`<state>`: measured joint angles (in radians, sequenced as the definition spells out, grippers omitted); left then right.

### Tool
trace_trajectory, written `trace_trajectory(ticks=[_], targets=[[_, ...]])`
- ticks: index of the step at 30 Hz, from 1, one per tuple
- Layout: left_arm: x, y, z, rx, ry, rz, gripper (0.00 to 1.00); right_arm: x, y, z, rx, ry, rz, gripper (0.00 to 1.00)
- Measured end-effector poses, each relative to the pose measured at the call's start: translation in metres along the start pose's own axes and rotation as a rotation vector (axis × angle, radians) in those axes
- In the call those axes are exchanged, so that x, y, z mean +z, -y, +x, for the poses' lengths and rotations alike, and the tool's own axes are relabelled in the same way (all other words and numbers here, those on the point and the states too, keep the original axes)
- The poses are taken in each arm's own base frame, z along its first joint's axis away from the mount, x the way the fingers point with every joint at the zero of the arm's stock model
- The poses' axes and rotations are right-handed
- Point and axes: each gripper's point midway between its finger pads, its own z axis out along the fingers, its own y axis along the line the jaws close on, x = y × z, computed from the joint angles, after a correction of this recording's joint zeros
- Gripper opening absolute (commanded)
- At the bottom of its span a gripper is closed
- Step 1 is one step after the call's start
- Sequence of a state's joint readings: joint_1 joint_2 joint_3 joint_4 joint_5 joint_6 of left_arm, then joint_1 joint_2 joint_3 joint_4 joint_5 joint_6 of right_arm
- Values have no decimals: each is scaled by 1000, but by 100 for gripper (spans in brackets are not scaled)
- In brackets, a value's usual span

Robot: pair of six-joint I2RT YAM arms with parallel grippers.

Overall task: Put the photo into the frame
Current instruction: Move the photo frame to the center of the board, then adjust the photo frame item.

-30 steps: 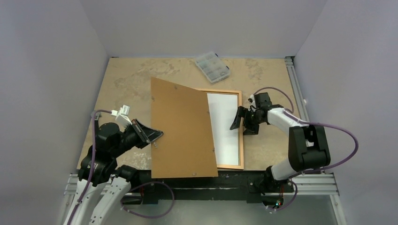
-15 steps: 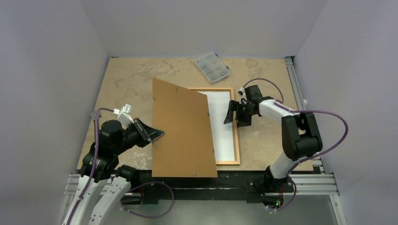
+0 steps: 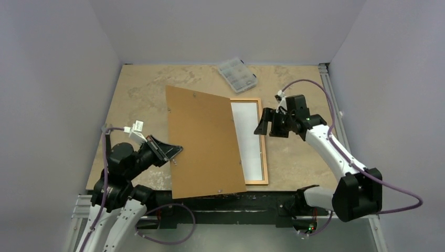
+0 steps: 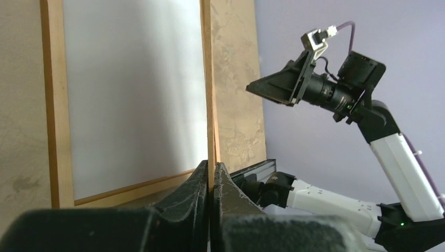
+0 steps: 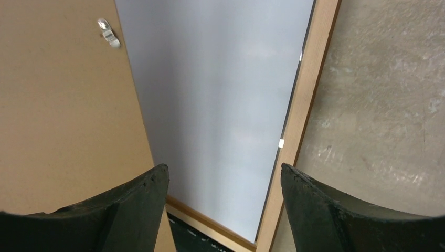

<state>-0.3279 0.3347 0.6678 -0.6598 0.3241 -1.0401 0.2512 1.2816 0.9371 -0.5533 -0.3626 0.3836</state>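
Note:
The frame [image 3: 265, 157] lies flat on the table right of centre. The photo [image 3: 249, 136] lies in it with its white back up. My left gripper [image 3: 176, 152] is shut on the left edge of the brown backing board [image 3: 204, 142] and holds it tilted over the frame's left part. In the left wrist view my left gripper [image 4: 211, 170] pinches the board edge-on, with the photo [image 4: 131, 89] beyond. My right gripper [image 3: 265, 126] hovers open and empty above the frame's far right. In its wrist view my right gripper [image 5: 224, 173] spans the photo [image 5: 220, 105], the frame rail [image 5: 307, 105] and the board [image 5: 63, 105].
A small clear plastic compartment box [image 3: 237, 74] lies at the back of the table. A metal rail [image 3: 330, 105] runs along the right table edge. A small metal clip [image 5: 107, 32] sits on the board's face.
The frame with the photo has slid a little to the left under my right gripper. My right gripper then rose off it, still open. The board shifted slightly in my left gripper.

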Motion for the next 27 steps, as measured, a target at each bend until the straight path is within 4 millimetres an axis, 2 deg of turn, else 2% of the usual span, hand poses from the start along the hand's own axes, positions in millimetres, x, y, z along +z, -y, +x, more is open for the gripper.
trace_trajectory(ticks=[3,8,13,16,22,27], targets=[[-3,6,-3,-10,39,47,0,-12,-2,11,1,-9,-5,62],[-7,20,-11,-29,94,131,0,-20,2,42,24,-94,29,49],[-7,28,-15,-54,133,207,0,-28,-15,66,-24,-152,35,35],[-4,27,-15,-80,149,239,0,-33,-25,71,-58,-162,50,31],[0,24,-16,-101,149,236,0,-39,-47,70,-138,-135,90,30],[1,24,-17,-104,152,235,0,-31,-56,70,-193,-132,133,30]])
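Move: The left hand still pinches the brown board by its left edge, the board's middle about 11 cm to its right, 3 cm ahead and 4 cm lower. The photo frame it is held over lies some 18 cm right, 4 cm ahead, 24 cm below. From the open right hand, the board's middle is about 23 cm left, 4 cm back and 6 cm up. The frame is 15 cm left, 4 cm back, 12 cm down. Half closing, the right hand swings back-left about 8 cm towards the board's edge; the left lifts the board 3 cm. ##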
